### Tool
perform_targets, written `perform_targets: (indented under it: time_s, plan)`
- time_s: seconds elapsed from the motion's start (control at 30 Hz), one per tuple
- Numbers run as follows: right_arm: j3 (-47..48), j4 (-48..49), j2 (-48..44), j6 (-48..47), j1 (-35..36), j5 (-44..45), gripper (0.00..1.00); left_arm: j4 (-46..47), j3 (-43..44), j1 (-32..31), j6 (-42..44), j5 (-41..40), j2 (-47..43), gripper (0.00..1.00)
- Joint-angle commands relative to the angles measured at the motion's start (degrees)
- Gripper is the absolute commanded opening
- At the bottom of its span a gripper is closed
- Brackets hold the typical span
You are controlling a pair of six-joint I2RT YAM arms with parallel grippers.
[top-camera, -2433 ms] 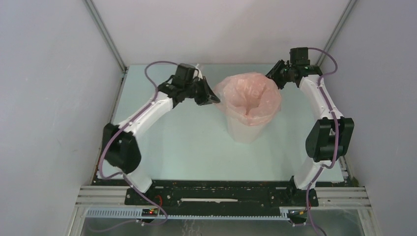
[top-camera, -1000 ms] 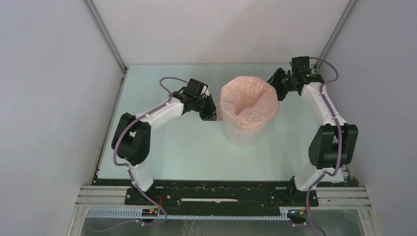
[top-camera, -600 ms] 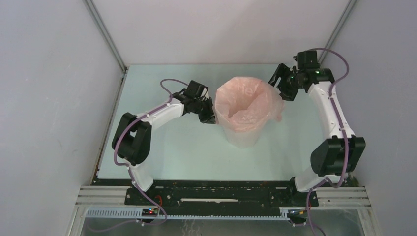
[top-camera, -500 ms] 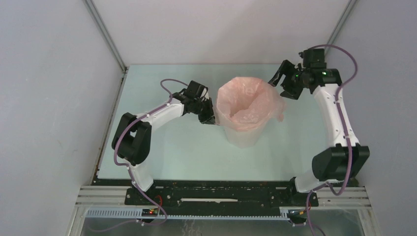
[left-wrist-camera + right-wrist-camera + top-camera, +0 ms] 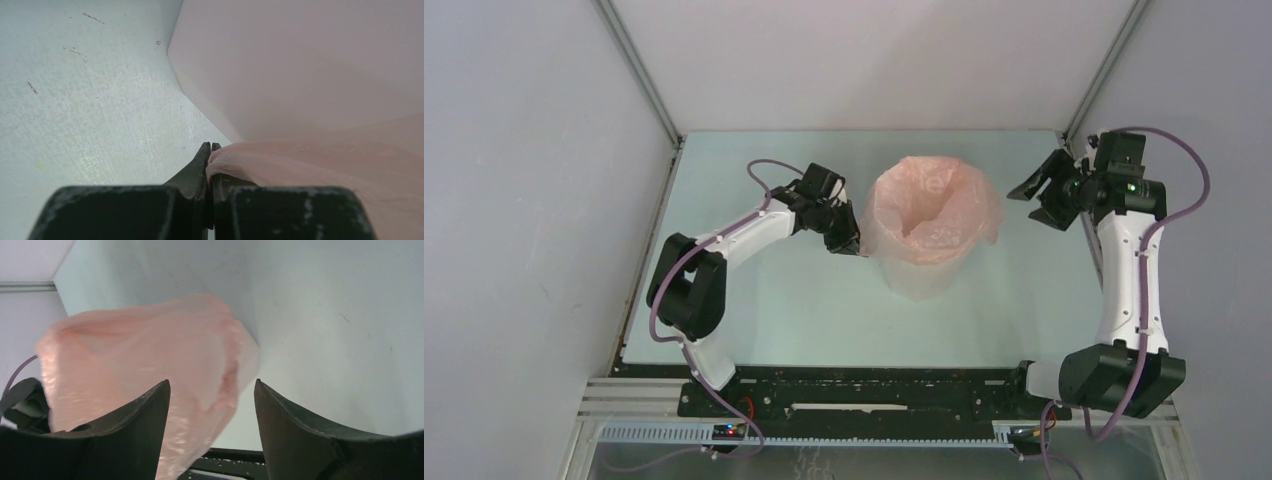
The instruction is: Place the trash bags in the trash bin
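The trash bin (image 5: 916,277), white and faceted, stands upright mid-table. The pale-pink trash bag (image 5: 934,203) sits in its mouth, folded over the rim, with a loose flap bulging on the right side. My left gripper (image 5: 852,243) is at the bin's left wall, shut on the bag's bunched edge. In the left wrist view that pinched film (image 5: 300,162) runs from the left gripper (image 5: 211,146) along the bin's wall (image 5: 300,65). My right gripper (image 5: 1034,207) hangs open to the right of the bin, clear of the bag (image 5: 140,355). Nothing is between the right gripper's (image 5: 210,382) fingers.
The pale-green table (image 5: 774,300) has grey walls on three sides. The right arm rises along the right edge of the table. The black base rail (image 5: 874,395) runs along the near edge. The left arm (image 5: 22,402) shows past the bag in the right wrist view.
The right gripper has let go of the bag's right rim, opened and drawn back to the right. The bag's right edge now hangs loose. The left gripper keeps its hold.
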Motion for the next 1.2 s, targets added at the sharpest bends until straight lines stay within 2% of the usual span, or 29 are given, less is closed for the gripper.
perform_targets:
  time_s: [0.0,0.23,0.37,0.53,0.67,0.9,1.17]
  plan:
    - [-8.1,4.7,-3.0,1.4,-2.4,-4.9,0.71,-1.1,4.0,-0.5,0.9,0.5,-2.8,0.06]
    - [-18.1,14.3,-0.1,7.4,-0.5,-10.1,0.68,-1.3,3.9,-0.7,0.7,1.3,-2.6,0.06]
    - [-26.3,22.9,1.7,12.2,1.4,-11.6,0.43,-0.9,3.8,-1.1,0.5,2.3,-1.6,0.06]
    - [-29.5,26.0,7.2,8.6,3.3,-7.4,0.22,-0.2,2.3,-1.8,0.4,2.8,0.5,0.06]
    - [-29.4,27.2,10.5,5.6,3.5,-6.8,0.2,0.5,1.0,-2.3,0.4,3.1,0.8,0.06]
    - [-29.5,26.7,12.4,0.4,3.7,-2.4,0.22,-1.1,-1.0,-2.5,4.3,0.0,3.1,0.05]
    - [-29.5,27.2,18.2,-0.7,7.3,-1.8,0.22,-1.0,-2.9,-2.7,6.0,-2.2,5.1,0.05]
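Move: The right gripper, open, has the bag's loose flap over the bin's right rim about 5 cm to its left, 1 cm back and some 13 cm below. The bin's middle is about 16 cm left of this gripper, 1 cm back and 15 cm lower; the left gripper is roughly 28 cm left, 3 cm back and 16 cm lower. From the left gripper, already pinching the bag's left edge, the bin's middle lies about 12 cm right, 2 cm forward, roughly level. Sink the right gripper beside the bin, edging about 4 cm left to the bag's loose flap; close on it halfway down and keep drawing it down the bin's outside, about 22 cm of drop in all, tipping the fingers some 20 degrees farther down. Keep the left pinch shut, ease it slightly back, then lower it about 3 cm at the end. ##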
